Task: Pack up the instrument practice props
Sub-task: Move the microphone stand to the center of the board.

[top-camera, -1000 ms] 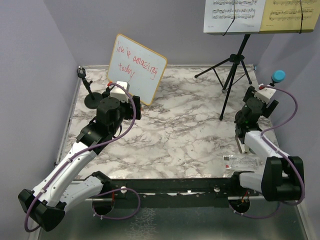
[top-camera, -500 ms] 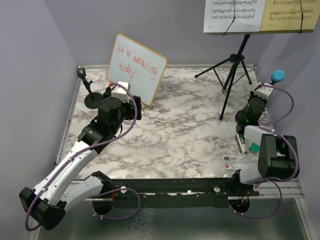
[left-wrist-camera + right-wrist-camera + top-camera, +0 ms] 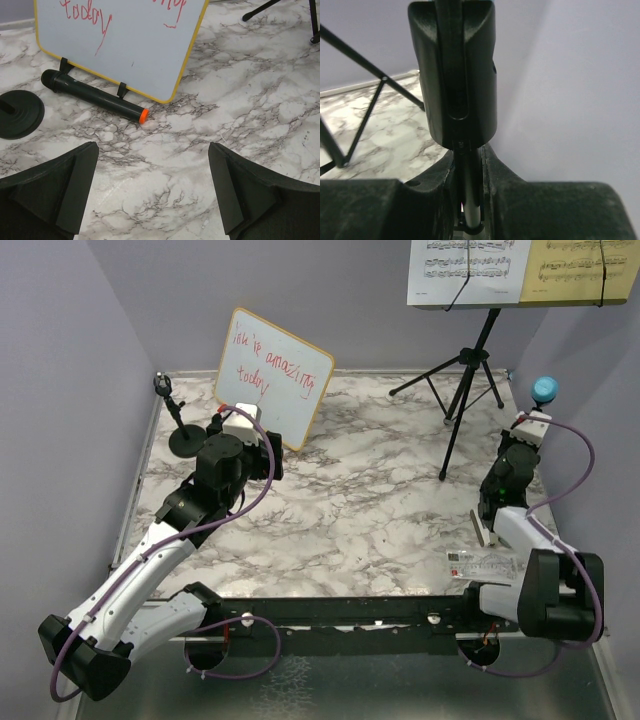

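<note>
My right gripper (image 3: 467, 165) is shut on the thin stem of a black mic holder (image 3: 452, 75), whose clip fills the right wrist view. In the top view the blue microphone (image 3: 543, 390) sticks up above that gripper (image 3: 527, 422) at the table's right edge. My left gripper (image 3: 150, 195) is open and empty above the marble. A little beyond it lies the black microphone (image 3: 95, 95), orange-tipped, at the whiteboard's foot. The second mic holder (image 3: 185, 440) stands at the far left; its round base (image 3: 17, 112) shows beside the microphone. White (image 3: 468, 270) and yellow (image 3: 585, 270) sheet music rest on the tripod music desk (image 3: 470, 370).
The wood-framed whiteboard (image 3: 272, 377) with red writing leans at the back left, just beyond my left gripper. A small stapler (image 3: 487, 530) and a clear ruler (image 3: 480, 562) lie near the right arm's base. Purple walls close in on the left, back and right.
My right arm's elbow rose and then dropped again, and the blue microphone shifted slightly left and up with the gripper. The left arm has barely moved.
</note>
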Available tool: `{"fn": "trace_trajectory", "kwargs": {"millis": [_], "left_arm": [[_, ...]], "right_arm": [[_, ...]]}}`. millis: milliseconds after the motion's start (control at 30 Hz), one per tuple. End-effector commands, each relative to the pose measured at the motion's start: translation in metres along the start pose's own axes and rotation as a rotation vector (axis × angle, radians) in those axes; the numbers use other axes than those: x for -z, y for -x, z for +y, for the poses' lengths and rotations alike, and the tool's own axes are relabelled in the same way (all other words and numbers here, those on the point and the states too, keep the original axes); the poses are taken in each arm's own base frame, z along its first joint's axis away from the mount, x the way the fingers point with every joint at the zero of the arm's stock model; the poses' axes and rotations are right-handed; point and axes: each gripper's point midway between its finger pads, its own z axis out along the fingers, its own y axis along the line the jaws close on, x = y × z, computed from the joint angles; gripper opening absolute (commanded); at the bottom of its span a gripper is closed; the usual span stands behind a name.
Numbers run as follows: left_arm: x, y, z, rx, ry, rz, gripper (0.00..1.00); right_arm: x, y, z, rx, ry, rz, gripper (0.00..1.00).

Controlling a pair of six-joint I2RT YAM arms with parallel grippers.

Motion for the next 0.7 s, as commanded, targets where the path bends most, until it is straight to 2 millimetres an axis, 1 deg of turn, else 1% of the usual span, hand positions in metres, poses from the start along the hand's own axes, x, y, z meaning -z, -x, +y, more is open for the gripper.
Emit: {"fn": "trace_trajectory", "kwargs": {"millis": [0,133,233,333,433,467,567,667], "left_arm": [[0.003,-0.002,0.001,-0.009,0.001,-0.006,0.99],[0.002,-0.002,-0.005,-0.007,-0.029,-0.004,0.99],[0.003,-0.002,-0.010,-0.009,-0.063,-0.006,0.99],[0.004,0.000,-0.017,-0.009,-0.106,-0.021,0.99],[0.004,0.000,-0.017,-0.003,-0.121,-0.033,0.99],[0.004,0.000,-0.017,-0.003,-0.122,-0.033,0.99],[0.003,0.000,-0.015,0.001,-0.122,-0.039,0.99],[0.001,-0.001,-0.015,0.005,-0.127,-0.036,0.99]], "right_arm": [[0.013,0.058,0.016,-0.060,0.168,-0.126,0.01],[0.035,0.085,0.041,-0.076,0.324,-0.158,0.01],[0.056,0.104,0.065,-0.099,0.437,-0.187,0.00],[0.082,0.121,0.100,-0.120,0.559,-0.212,0.00],[0.109,0.135,0.134,-0.172,0.674,-0.232,0.00],[0.121,0.140,0.146,-0.196,0.717,-0.244,0.01],[0.144,0.151,0.172,-0.237,0.782,-0.274,0.01],[0.164,0.157,0.196,-0.294,0.836,-0.294,0.01]]}}
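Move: The right gripper already holds the microphone stand by its stem, and the board's center lies about 47 cm to its left, level with it fore and aft and some 22 cm below. The music stand's near foot stands about 16 cm to its left, also level; the whiteboard is about 73 cm left and 17 cm ahead. For the left gripper, the center lies some 26 cm to the right, 6 cm ahead and 25 cm below. Keep the right gripper shut on the stem and swing the microphone stand some 25 cm to the left towards the board's center, past the near side of the music stand. Start with a lift of about 5 cm, then speed up sideways at that height, turning the wrist almost 50 degrees counter-clockwise along the way. ##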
